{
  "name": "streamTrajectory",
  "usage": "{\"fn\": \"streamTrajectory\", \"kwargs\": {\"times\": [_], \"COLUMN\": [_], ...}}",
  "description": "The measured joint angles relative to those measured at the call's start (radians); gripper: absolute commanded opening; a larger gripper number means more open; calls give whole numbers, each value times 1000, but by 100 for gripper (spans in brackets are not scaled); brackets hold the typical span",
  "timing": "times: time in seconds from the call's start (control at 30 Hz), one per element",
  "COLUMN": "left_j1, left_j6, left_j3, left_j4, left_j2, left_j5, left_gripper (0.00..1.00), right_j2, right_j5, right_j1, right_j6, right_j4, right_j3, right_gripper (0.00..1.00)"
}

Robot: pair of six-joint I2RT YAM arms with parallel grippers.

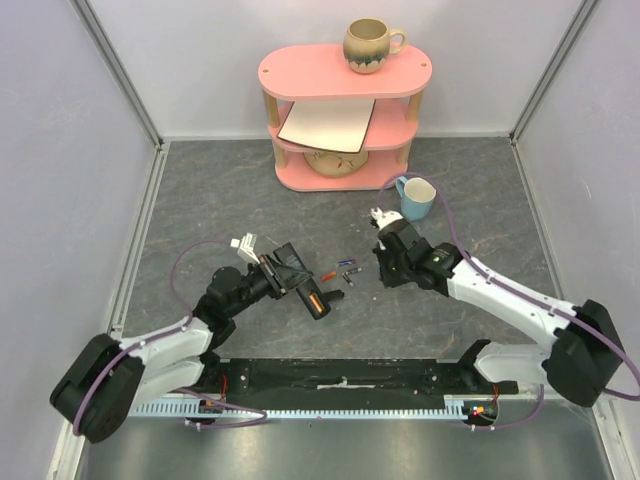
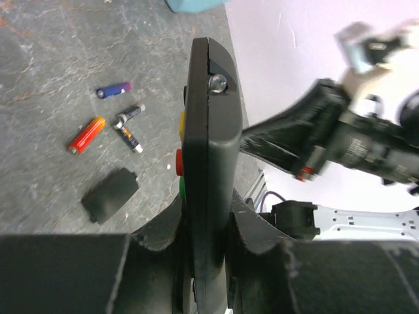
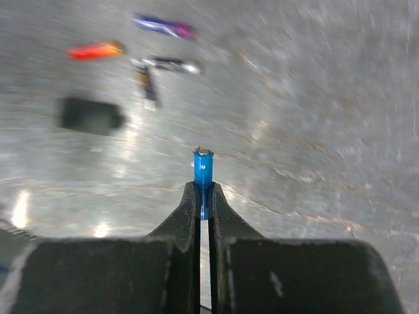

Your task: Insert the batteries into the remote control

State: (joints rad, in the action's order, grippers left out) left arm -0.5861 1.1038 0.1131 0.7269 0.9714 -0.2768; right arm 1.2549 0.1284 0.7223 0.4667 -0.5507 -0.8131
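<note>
My left gripper [image 2: 208,222] is shut on the black remote control [image 2: 209,131], holding it edge-on above the table; coloured buttons show along its left side. In the top view the remote control [image 1: 308,292] sticks out of the left gripper [image 1: 288,274] toward the table's middle. My right gripper [image 3: 203,193] is shut on a blue battery [image 3: 203,171], which stands up out of the fingertips. More batteries lie loose on the table: a red-orange one [image 2: 86,135], a purple-blue one [image 2: 114,89] and two dark ones [image 2: 129,112]. In the top view the right gripper [image 1: 384,262] hangs just right of them.
A small black battery cover [image 2: 110,194] lies on the table near the loose batteries. A light blue cup [image 1: 416,198] stands behind the right gripper. A pink shelf [image 1: 343,110] at the back carries a mug [image 1: 370,45] on top.
</note>
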Motion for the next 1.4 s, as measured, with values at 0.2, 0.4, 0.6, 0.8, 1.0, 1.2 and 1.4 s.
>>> {"fn": "streamTrajectory", "kwargs": {"times": [0.2,0.4,0.6,0.8,1.0,1.2,1.4], "left_j1": [-8,-34,-39,-39,-39,-39,-39], "left_j6": [22,27,29,29,29,29,29], "left_j3": [47,58,73,74,75,75,75], "left_j4": [187,302,336,336,327,308,305], "left_j2": [177,230,242,245,245,241,222], "left_j5": [-22,-21,-22,-23,-22,-22,-22], "left_gripper": [2,2,2,2,2,2,2], "right_j2": [-29,11,105,150,183,216,222], "right_j5": [1,-51,-92,-100,-104,-102,-95], "right_j1": [211,268,294,341,367,368,368], "right_j6": [-23,-30,-35,-40,-40,-39,-39], "right_j4": [-64,-121,-175,-234,-251,-280,-304], "right_j3": [-226,-319,-358,-422,-463,-465,-473], "right_gripper": [0,0,0,0,0,0,0]}}
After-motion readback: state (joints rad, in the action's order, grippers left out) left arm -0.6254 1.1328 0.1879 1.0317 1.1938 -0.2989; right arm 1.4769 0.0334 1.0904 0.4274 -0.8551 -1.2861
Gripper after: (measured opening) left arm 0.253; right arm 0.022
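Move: The right hand already holds the blue battery. The remote's open compartment, held out by the left hand, lies about 15 cm to its left, 7 cm back and a centimetre or so higher. On the table some 7 cm below the right hand are the battery cover, 13 cm left and 1 cm back, the orange-red battery, 14 cm left and 4 cm ahead, and the two dark batteries, 10 cm left and 3 cm ahead. From the left hand the compartment is roughly 6 cm back and 6 cm right. Keeping the blue battery pinched, the right hand sweeps left and back, about 12 cm left in all, first rising some 10 cm, then easing down about 3 cm to the open slot beside the orange battery already in the remote, turning roughly 25 degrees counter-clockwise. The left hand, still gripping the remote, lifts it 3 to 4 cm and carries it 3 cm right to meet it, then nearly holds still. ##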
